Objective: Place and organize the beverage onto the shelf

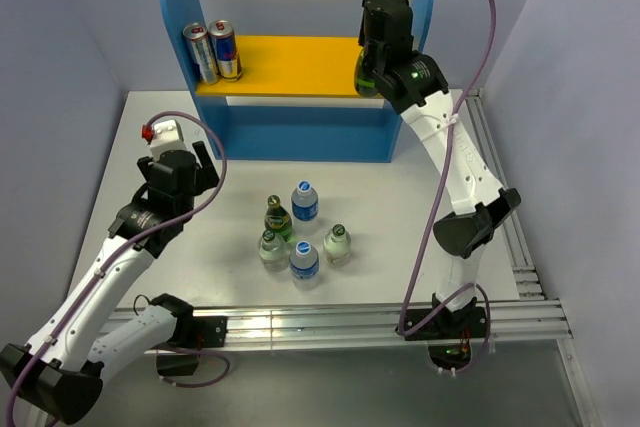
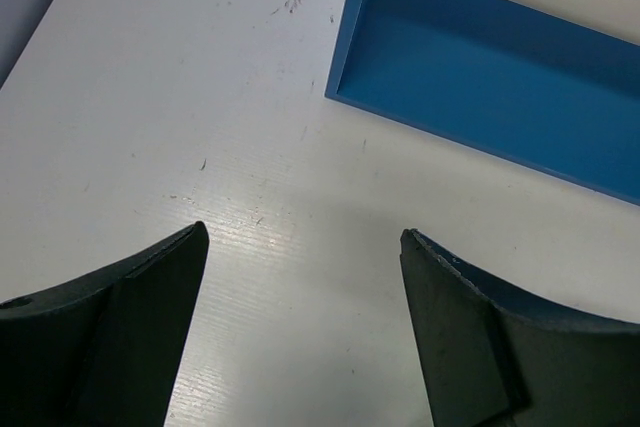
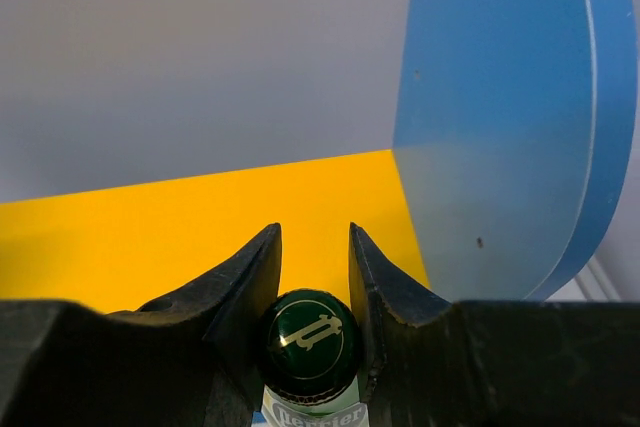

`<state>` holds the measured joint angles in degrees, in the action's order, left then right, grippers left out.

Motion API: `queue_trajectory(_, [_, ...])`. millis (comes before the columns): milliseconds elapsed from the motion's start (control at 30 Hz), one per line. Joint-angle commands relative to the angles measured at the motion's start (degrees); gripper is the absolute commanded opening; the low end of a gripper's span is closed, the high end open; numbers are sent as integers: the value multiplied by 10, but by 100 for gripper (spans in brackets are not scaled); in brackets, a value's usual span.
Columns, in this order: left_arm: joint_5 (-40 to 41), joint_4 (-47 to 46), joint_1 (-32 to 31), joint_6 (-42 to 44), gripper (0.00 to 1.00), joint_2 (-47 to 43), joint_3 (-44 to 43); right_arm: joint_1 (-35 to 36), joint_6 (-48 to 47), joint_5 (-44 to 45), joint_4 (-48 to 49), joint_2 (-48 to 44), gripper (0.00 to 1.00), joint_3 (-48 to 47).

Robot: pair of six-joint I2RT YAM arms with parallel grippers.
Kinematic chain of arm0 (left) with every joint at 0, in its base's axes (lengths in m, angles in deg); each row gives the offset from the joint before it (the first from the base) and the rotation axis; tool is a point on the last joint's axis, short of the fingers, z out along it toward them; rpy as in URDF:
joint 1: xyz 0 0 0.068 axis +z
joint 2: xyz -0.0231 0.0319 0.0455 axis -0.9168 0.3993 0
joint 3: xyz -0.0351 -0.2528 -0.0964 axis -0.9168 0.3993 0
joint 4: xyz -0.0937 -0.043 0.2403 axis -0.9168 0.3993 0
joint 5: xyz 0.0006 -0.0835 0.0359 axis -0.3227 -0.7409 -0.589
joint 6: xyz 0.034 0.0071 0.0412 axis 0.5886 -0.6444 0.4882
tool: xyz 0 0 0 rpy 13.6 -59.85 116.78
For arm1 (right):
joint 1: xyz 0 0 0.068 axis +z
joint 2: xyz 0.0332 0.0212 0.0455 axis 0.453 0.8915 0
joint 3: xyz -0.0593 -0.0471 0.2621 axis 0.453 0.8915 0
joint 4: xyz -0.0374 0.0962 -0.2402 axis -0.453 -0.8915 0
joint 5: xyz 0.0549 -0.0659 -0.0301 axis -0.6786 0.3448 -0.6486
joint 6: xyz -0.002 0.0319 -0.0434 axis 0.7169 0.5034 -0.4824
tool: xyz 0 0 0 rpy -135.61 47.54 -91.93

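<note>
My right gripper [image 3: 313, 233] is shut on the neck of a dark green beverage bottle [image 3: 310, 343], held above the right end of the shelf's yellow upper board [image 3: 150, 237], close to the blue side panel [image 3: 490, 127]. From above, that bottle [image 1: 365, 80] shows just under the right wrist. Five more bottles stand grouped on the table: one green [image 1: 277, 216], two blue-capped [image 1: 305, 201] [image 1: 304, 260] and two pale with dark green caps [image 1: 338, 244] [image 1: 270, 249]. My left gripper [image 2: 304, 235] hangs open and empty over bare table, left of the group and near the shelf's blue base [image 2: 480, 67].
Two metal cans [image 1: 214, 51] stand at the left end of the yellow board. The white table [image 1: 400, 207] ends in an aluminium rail [image 1: 330, 322] at the near side. Grey walls close in on the left and right.
</note>
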<state>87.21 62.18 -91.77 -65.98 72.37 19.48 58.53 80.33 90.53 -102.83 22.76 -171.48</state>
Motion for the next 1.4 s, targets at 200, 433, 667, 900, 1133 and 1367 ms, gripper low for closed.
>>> queue_trajectory(200, [-2,0,3,4,84,1,-23,-58,-28,-18,106,24,0,-42])
queue_trajectory(433, [-4,1,3,4,84,4,-24,-67,-49,-14,153,49,0,-21])
queue_trajectory(667, [-3,3,4,3,84,5,-25,-74,-68,-12,188,78,0,-14])
queue_trajectory(900, [-3,3,3,4,84,3,-23,-73,-98,10,225,91,0,3])
queue_trajectory(1133, [-7,2,6,4,84,4,-23,-66,-134,44,276,84,44,53])
queue_trajectory(1367, [-5,3,10,5,84,7,-24,-54,-140,61,291,49,100,92])
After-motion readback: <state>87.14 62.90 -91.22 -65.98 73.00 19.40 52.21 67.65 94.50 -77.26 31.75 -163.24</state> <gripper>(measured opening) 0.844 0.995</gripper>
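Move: The right hand holds the green-capped bottle by its neck at the shelf's front edge; its spot on the yellow shelf lies about 8 cm ahead, 4 cm to the right and roughly 14 cm below the hand. The blue side panel is about 9 cm to the hand's right and 8 cm ahead, the two cans some 34 cm to its left, 4 cm farther out and 7 cm lower. From the left hand that spot is about 25 cm ahead, 47 cm to the right and 8 cm higher. Keeping its grip on the bottle's neck, the right hand carries it forward over the yellow shelf towards the corner by the blue side panel, some 8 cm in all, swinging about 4 cm right and sinking 2 to 3 cm early on, then creeping straight in while turning slightly clockwise. At the end the fingers open wide and let go of the neck, and the open hand sinks a further 2 to 3 cm around the bottle without drawing back. ##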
